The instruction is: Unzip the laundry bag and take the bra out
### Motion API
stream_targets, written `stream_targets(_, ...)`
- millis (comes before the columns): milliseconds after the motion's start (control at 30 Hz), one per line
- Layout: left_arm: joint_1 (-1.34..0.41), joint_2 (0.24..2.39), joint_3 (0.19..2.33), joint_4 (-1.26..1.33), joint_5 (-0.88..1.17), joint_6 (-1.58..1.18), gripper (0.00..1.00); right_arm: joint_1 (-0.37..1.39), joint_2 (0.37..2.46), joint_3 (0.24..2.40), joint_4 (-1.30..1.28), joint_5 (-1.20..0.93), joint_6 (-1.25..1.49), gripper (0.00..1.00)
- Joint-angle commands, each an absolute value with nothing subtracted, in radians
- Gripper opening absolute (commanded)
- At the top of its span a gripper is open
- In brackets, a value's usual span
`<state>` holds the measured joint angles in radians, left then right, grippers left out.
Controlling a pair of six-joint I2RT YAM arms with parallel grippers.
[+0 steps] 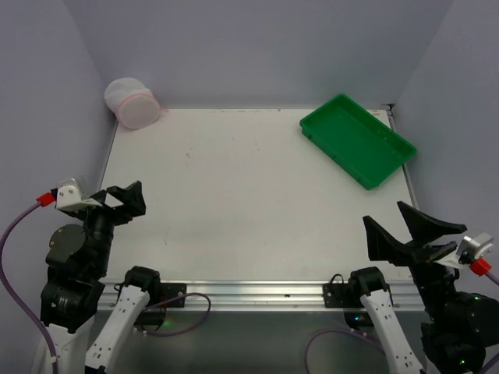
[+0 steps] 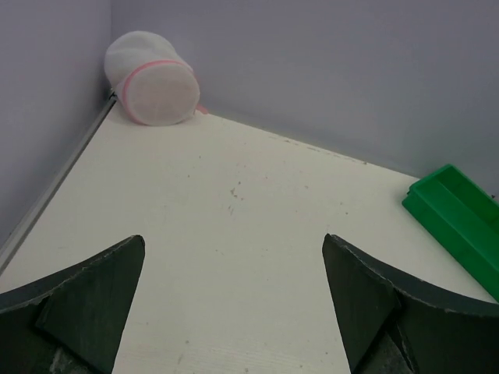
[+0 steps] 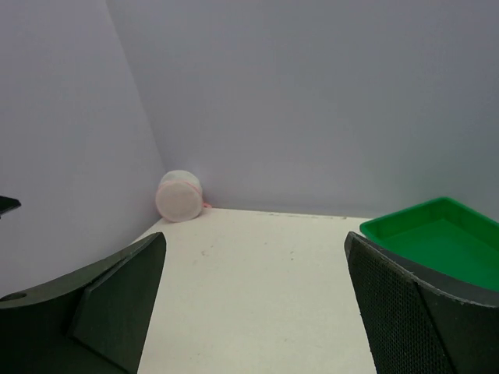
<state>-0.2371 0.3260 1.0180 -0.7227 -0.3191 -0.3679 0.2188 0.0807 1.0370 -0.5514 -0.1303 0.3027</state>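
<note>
The laundry bag [image 1: 132, 103], a small white mesh drum with pink zip trim, lies on its side in the far left corner of the table, its round lid facing the arms. It also shows in the left wrist view [image 2: 153, 79] and, small, in the right wrist view [image 3: 179, 196]. The bag looks zipped shut; the bra is not visible. My left gripper [image 1: 125, 199] is open and empty near the table's near left edge, far from the bag. My right gripper [image 1: 405, 230] is open and empty at the near right.
A green plastic tray [image 1: 357, 139] lies at the far right of the white table [image 1: 249, 195], also in the left wrist view [image 2: 460, 222] and the right wrist view [image 3: 437, 241]. Grey-lilac walls close in the table on three sides.
</note>
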Motion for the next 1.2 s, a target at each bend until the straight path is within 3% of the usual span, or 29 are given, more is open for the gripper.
stream_targets(0,-0.241,0.35,0.983,-0.701,-0.325,-0.393,1.0,0.219,0.12,1.02,-0.511,-0.182,0.327,0.99)
stream_targets(200,-0.241,0.481,0.934,-0.625,-0.31,-0.414,1.0,0.219,0.14,0.931,-0.482,-0.231,0.38,0.99)
stream_targets(433,-0.224,0.903,0.937,-0.344,-0.465,-0.413,1.0,0.219,0.248,0.897,-0.482,-0.299,0.419,0.99)
stream_targets(767,-0.034,1.472,1.324,-0.115,-0.505,-0.564,1.0,0.219,0.333,0.841,-0.422,-0.448,0.446,0.99)
stream_targets(900,0.017,1.627,1.417,0.062,-0.514,-0.441,1.0,0.219,0.337,0.812,-0.4,-0.466,0.419,0.99)
stream_targets(1033,0.109,1.802,1.497,0.221,-0.297,-0.246,1.0,0.218,0.337,0.773,-0.344,-0.526,0.416,0.99)
stream_targets(1167,0.198,1.962,1.641,0.193,-0.036,-0.027,1.0,0.219,0.351,0.738,-0.299,-0.61,0.402,0.99)
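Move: The laundry bag stands in the far left corner against the walls, about 52 cm ahead of the left hand, some 16 cm to its left and 27 cm below it, with nothing else close by. From the right hand, the bag lies roughly 61 cm ahead, 69 cm to the left and 35 cm lower. Open left hand sweeps some 40 cm forward, left and down towards the bag; open right sinks 10 cm, moving forward-left. ##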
